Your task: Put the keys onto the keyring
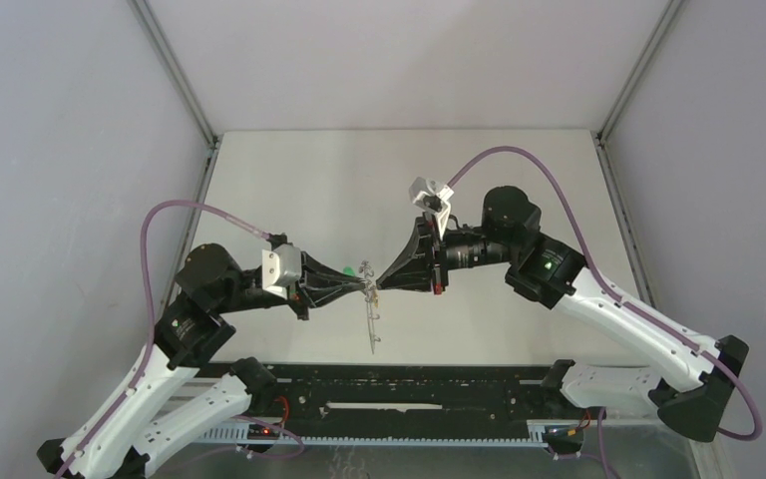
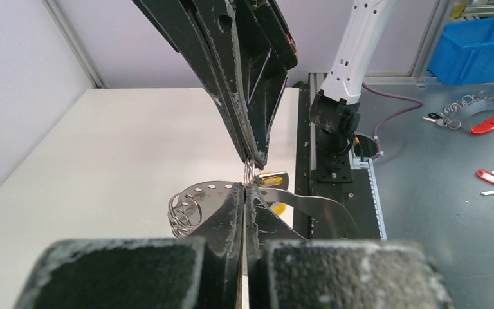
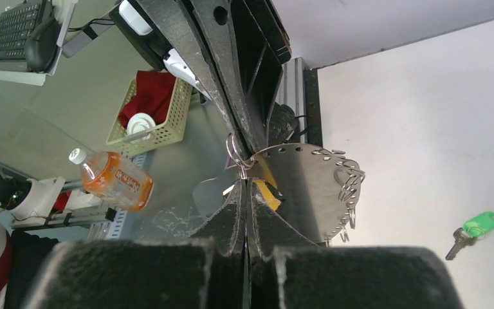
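Observation:
The grey keyring hangs edge-on above the table between both grippers. My left gripper is shut on its rim; in the left wrist view the fingers pinch the plate. My right gripper is shut, its tips on a small wire loop at the keyring's rim. The yellow-headed key sits right beside those tips and also shows in the left wrist view. The green-headed key lies loose on the table, just behind the left fingers.
Grey walls close in the table on three sides. A black rail runs along the near edge between the arm bases. Off the table are a blue bin, spare key bundles, a bottle and a basket.

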Robot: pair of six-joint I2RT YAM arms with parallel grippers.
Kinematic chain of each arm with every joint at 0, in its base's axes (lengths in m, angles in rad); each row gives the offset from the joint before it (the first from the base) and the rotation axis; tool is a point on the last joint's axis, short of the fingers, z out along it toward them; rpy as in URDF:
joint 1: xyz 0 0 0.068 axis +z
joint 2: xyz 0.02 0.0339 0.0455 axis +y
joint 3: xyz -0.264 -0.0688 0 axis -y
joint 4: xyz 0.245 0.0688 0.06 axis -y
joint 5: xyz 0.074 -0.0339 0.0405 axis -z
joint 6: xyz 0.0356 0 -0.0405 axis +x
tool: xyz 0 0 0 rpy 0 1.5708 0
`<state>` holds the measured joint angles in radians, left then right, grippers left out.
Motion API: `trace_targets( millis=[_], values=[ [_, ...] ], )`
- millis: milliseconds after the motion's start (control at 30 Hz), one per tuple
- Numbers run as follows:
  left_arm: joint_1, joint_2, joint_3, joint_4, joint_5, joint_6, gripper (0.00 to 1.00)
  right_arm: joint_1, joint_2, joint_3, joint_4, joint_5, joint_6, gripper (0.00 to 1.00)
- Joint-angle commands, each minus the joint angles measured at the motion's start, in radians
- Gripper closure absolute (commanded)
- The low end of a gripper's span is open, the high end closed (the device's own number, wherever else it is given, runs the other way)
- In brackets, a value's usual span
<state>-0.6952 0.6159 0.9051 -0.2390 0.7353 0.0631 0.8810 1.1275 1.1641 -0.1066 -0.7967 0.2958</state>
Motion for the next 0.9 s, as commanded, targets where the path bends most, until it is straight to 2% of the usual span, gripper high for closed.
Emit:
trace_targets(
  millis=[0,433,567,633,733,867],
  values=[
    [0.003,-0.002,-0.014,0.08,0.006,0.022,1.0,-0.011,0.009,-0.019,0.043,-0.028,0.036,1.0],
    [0.004,-0.002,-0.015,0.088,0.017,0.02,1.0,-0.015,0.033,-0.026,0.051,-0.067,0.049,0.99],
    [0.004,-0.002,-0.018,0.087,0.018,0.015,1.0,-0.043,-0.009,-0.021,0.023,-0.04,0.017,0.71],
    [0.003,-0.003,-0.022,0.087,0.019,0.008,1.0,-0.061,-0.046,-0.019,0.021,-0.007,-0.008,0.61],
    [0.003,-0.001,-0.026,0.092,0.022,-0.01,1.0,-0.066,-0.084,-0.019,0.041,0.034,-0.051,0.53],
    [0.004,0.007,-0.036,0.101,0.034,-0.034,1.0,-0.059,-0.086,-0.018,0.091,0.043,-0.083,0.51]
  ],
)
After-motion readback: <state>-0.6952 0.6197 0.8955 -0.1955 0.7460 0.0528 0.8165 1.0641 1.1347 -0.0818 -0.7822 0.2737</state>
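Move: The small ring gripped in the left fingertips lies about 2 cm to the left of the right fingertips, level in height and reach; for the left hand it sits right at its tips, 1 cm to the right. From the right hand, the yellow key hangs some 3 cm lower, 1 cm left and 2 cm back, the keyring plate's middle about 4 cm below, 2 cm left and 3 cm back. The green key lies on the table, roughly 12 cm ahead, 6 cm left and 25 cm below. Keep the right fingers shut at the small ring and ease them down a little over 1 cm, then open them to about half and let go. Draw the open gripper away from the left fingertips, forward and then right and up by about 2 cm, tipping it up some 5 degrees. Hold the left gripper still, pinching the ring throughout. ##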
